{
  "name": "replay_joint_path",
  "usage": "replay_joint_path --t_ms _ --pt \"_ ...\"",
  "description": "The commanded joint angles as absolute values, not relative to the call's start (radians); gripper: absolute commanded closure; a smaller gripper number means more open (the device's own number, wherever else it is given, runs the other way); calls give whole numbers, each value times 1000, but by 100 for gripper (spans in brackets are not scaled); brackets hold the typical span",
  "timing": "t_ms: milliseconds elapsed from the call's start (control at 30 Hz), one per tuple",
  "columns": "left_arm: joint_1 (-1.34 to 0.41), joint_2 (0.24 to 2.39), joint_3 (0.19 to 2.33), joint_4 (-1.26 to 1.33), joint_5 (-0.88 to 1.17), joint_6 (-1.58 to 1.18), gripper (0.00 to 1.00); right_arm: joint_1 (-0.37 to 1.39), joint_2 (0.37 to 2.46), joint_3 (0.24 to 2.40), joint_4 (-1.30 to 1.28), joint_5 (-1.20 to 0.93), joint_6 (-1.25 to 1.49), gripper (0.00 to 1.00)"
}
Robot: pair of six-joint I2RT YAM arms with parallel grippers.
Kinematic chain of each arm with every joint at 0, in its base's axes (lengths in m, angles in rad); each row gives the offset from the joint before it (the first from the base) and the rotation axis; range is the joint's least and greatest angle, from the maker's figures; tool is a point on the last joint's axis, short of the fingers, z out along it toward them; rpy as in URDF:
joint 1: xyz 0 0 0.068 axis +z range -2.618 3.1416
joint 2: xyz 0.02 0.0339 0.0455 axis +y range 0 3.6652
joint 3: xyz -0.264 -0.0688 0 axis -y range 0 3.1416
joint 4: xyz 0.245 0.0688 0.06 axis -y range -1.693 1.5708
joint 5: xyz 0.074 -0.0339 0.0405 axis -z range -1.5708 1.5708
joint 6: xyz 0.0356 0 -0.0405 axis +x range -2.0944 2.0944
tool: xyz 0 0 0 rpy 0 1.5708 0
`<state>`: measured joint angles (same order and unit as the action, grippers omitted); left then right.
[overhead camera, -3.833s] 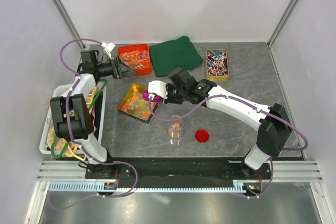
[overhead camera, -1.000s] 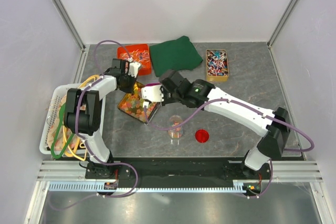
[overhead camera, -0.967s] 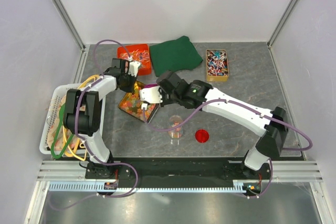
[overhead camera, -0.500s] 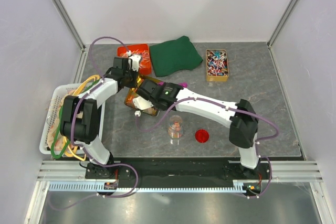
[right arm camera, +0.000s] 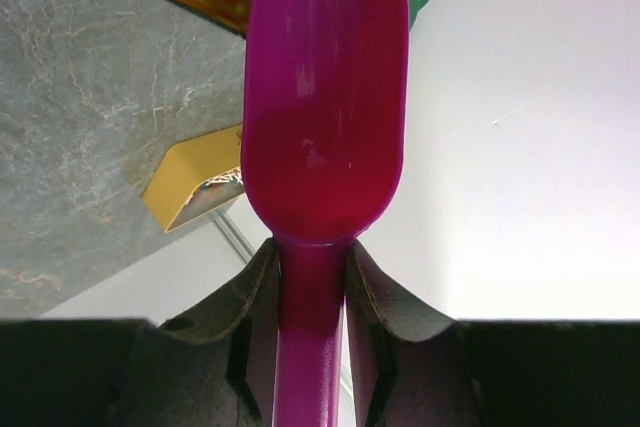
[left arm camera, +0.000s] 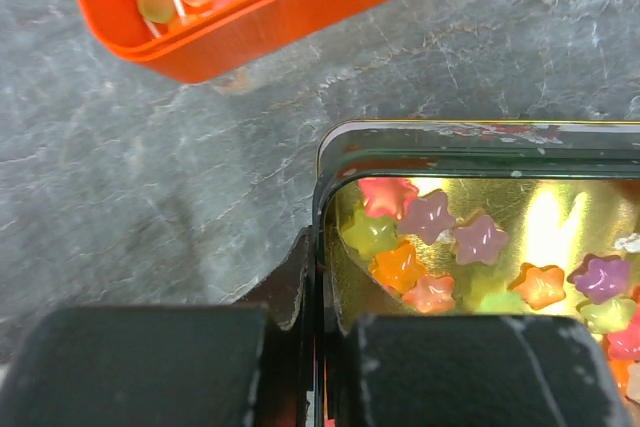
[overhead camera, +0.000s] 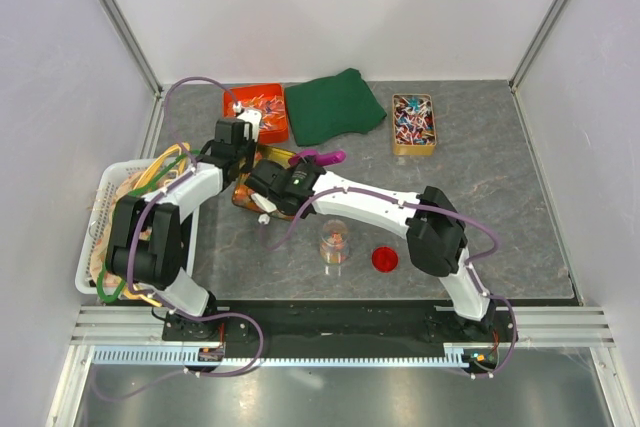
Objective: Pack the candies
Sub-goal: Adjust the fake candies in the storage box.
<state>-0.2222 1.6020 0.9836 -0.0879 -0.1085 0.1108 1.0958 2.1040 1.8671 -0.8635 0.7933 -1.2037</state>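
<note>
The candies (left arm camera: 432, 247) are small star-shaped gummies in orange, pink, green and purple, lying in a gold tin (left arm camera: 322, 197). My left gripper (left arm camera: 325, 332) is shut on the tin's rim, one finger inside and one outside; the top view also shows this left gripper (overhead camera: 243, 154) at the tin (overhead camera: 252, 185). My right gripper (right arm camera: 311, 287) is shut on the handle of a purple scoop (right arm camera: 325, 97), whose bowl looks empty. Seen from above, the right gripper (overhead camera: 297, 170) sits over the tin and hides most of it, with the scoop (overhead camera: 320, 158) sticking out to the right. A clear cup (overhead camera: 335, 245) holds a few candies.
A red lid (overhead camera: 385, 259) lies right of the cup. An orange tray (overhead camera: 258, 112) of lollipops, a green cloth (overhead camera: 335, 105) and a box of twist-wrapped sweets (overhead camera: 413, 124) line the back. A white basket (overhead camera: 105, 237) stands at the left edge.
My right wrist has moved left across the tin and turned, so the scoop now points up and right. The left gripper has come down and closed on the tin's rim.
</note>
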Motion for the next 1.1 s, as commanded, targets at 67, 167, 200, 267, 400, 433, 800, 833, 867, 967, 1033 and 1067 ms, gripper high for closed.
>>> replay_joint_path --t_ms 67,167,200,267,400,433,800,833,867,967,1033,1067 --pt "-232 1505 966 75 -153 66 98 1108 2157 1968 -917 874 -1262 100" --pt "-235 1480 945 106 -120 66 98 1120 2189 2005 -923 891 -1287 100" --pt "-235 1474 942 116 -109 66 98 1121 2195 2013 -926 896 -1295 100" --pt "-235 1454 919 135 -83 64 98 1127 2209 2031 -928 923 -1321 100" --pt "-235 1457 905 141 -77 52 98 1141 2212 2039 -922 976 -1373 100" --pt "-232 1460 904 141 -66 46 98 1146 2207 2042 -919 986 -1382 100" --pt "-184 1549 917 98 132 -47 98 1149 2097 2071 -943 918 -1339 100" --pt "-176 1557 920 91 146 -55 98 1149 2083 2066 -963 901 -1321 100" --pt "-169 1566 923 86 181 -72 98 1147 2069 2063 -977 887 -1307 100" --pt "-135 1600 934 71 253 -106 98 1149 2011 2066 -1014 818 -1247 100" --pt "-114 1621 942 67 287 -115 98 1146 1961 2078 -1020 764 -1212 100" --pt "-107 1626 942 67 322 -127 98 1146 1947 2085 -1020 750 -1200 100"
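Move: The left hand still grips the storage box by its left rim near the far corner. The box's middle lies about 4 cm back, 4 cm right and 2 cm lower, and the red candy box lies some 13 cm ahead of that hand. The right hand holds the pink scoop, bowl pointing left. From it the storage box is some 9 cm left, 3 cm ahead and 10 cm down, the green cloth 15 cm ahead and 6 cm right. Upward first, the left hand lifts the gripped rim of the storage box by under 3 cm, nose tipping up, then slides 2 cm right, sinks to just below its starting height and rolls its left side down some 15 degrees. Meanwhile the right hand carries the scoop about 3 cm left towards the box while dipping the bowl, then levels it out, rising and easing back right. Both grips hold. ##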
